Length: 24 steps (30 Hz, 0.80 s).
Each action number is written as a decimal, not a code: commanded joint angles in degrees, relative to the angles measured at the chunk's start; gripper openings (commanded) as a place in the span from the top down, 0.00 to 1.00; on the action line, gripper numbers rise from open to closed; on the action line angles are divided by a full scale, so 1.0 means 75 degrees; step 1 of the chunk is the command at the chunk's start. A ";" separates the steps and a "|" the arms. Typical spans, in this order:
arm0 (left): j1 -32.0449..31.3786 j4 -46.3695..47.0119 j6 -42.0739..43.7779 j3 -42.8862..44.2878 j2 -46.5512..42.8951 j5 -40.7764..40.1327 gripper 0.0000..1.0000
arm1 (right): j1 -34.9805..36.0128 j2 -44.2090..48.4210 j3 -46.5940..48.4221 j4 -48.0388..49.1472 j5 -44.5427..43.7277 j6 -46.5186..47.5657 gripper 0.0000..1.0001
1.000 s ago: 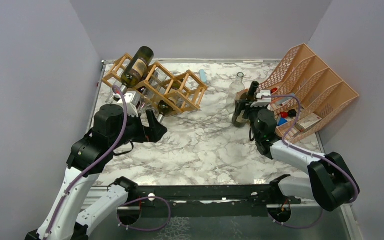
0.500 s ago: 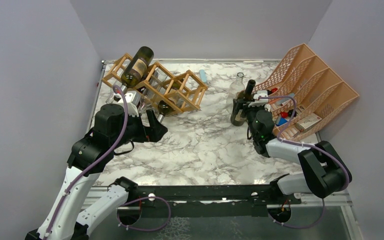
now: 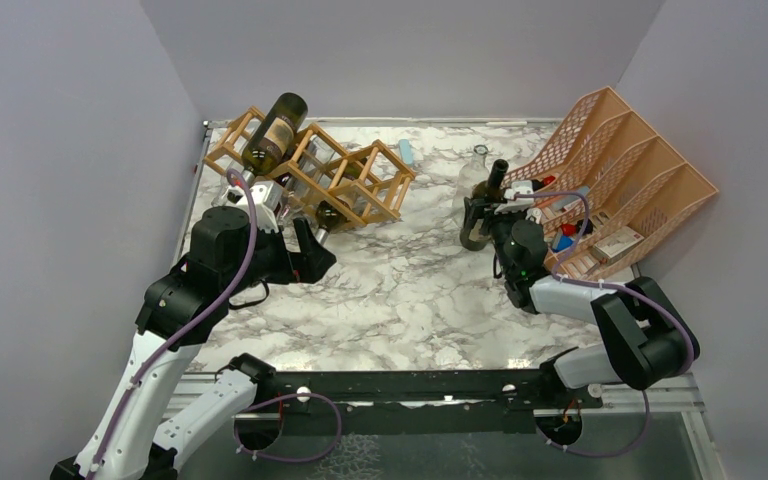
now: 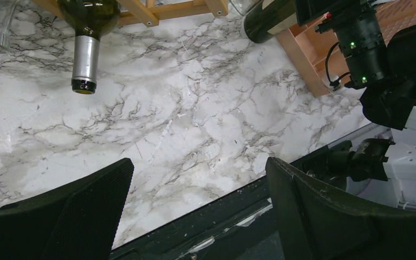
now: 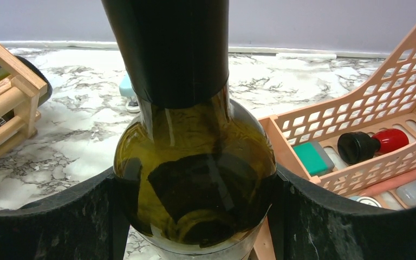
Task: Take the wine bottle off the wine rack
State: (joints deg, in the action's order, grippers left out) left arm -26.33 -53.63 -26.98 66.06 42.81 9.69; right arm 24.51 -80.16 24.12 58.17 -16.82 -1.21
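The tan wooden wine rack [image 3: 355, 180] stands at the back left. One dark wine bottle [image 3: 275, 132] lies on top of it, and another [image 4: 88, 32] lies in a lower cell with its neck pointing out over the marble. A third wine bottle [image 3: 487, 205], dark green, is upright off the rack beside the peach organizer. My right gripper [image 3: 492, 218] is shut on its shoulder [image 5: 195, 151], with both pads against the glass. My left gripper [image 3: 305, 252] hangs open in front of the rack; in the wrist view its fingers [image 4: 86, 211] hold nothing.
A peach mesh file organizer [image 3: 630, 170] at the back right holds small items, including a red-and-black one [image 5: 368, 145]. A clear glass bottle [image 3: 475, 168] stands just behind the held bottle. A light blue object [image 3: 406, 152] lies near the rack's right end.
My right arm has carried the held bottle slightly left and away from the organizer, with its elbow drawn in. The left arm has not moved.
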 commanded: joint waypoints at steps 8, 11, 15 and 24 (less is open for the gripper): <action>-0.0017 0.0283 -0.0129 0.0065 -0.0047 0.0184 0.01 | -0.0081 0.0793 0.0522 -0.0660 0.0051 0.0109 0.00; -0.0017 0.0294 -0.0118 0.0050 -0.0021 0.0141 0.01 | -0.0082 0.1338 0.0814 -0.1943 0.0008 -0.0052 0.00; -0.0017 0.0323 -0.0097 0.0039 0.0106 0.0060 0.01 | -0.0081 0.2341 0.1144 -0.4138 -0.0029 -0.0652 0.00; -0.0016 0.0407 0.0706 0.0595 0.1068 -0.0723 0.01 | -0.0081 0.4855 0.0580 -0.6355 0.2099 -0.1008 0.00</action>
State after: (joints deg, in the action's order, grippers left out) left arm -26.33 -52.42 -26.20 66.65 47.27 9.02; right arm 24.25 -49.15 30.63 19.77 -11.84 -7.79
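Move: The right fingers still hold the upright wine bottle; its middle is right at the hand, level front-to-back and sideways, about 3 cm lower. The clear bottle stands some 6 cm ahead of the right hand and 3 cm to its left; the pink basket's middle is about 8 cm ahead and 22 cm to its right. From the left hand, the lower rack bottle lies some 20 cm ahead, 2 cm left and 22 cm down, and the upper rack bottle roughly 28 cm ahead, 13 cm left, 8 cm down. Open the right gripper fully to let go of the standing wine bottle, then raise the hand about 8 cm beside it and draw it back some 6 cm, away from the bottle towards the base. With the left gripper kept open and empty, just start forward and a little down, towards the lower rack bottle. ##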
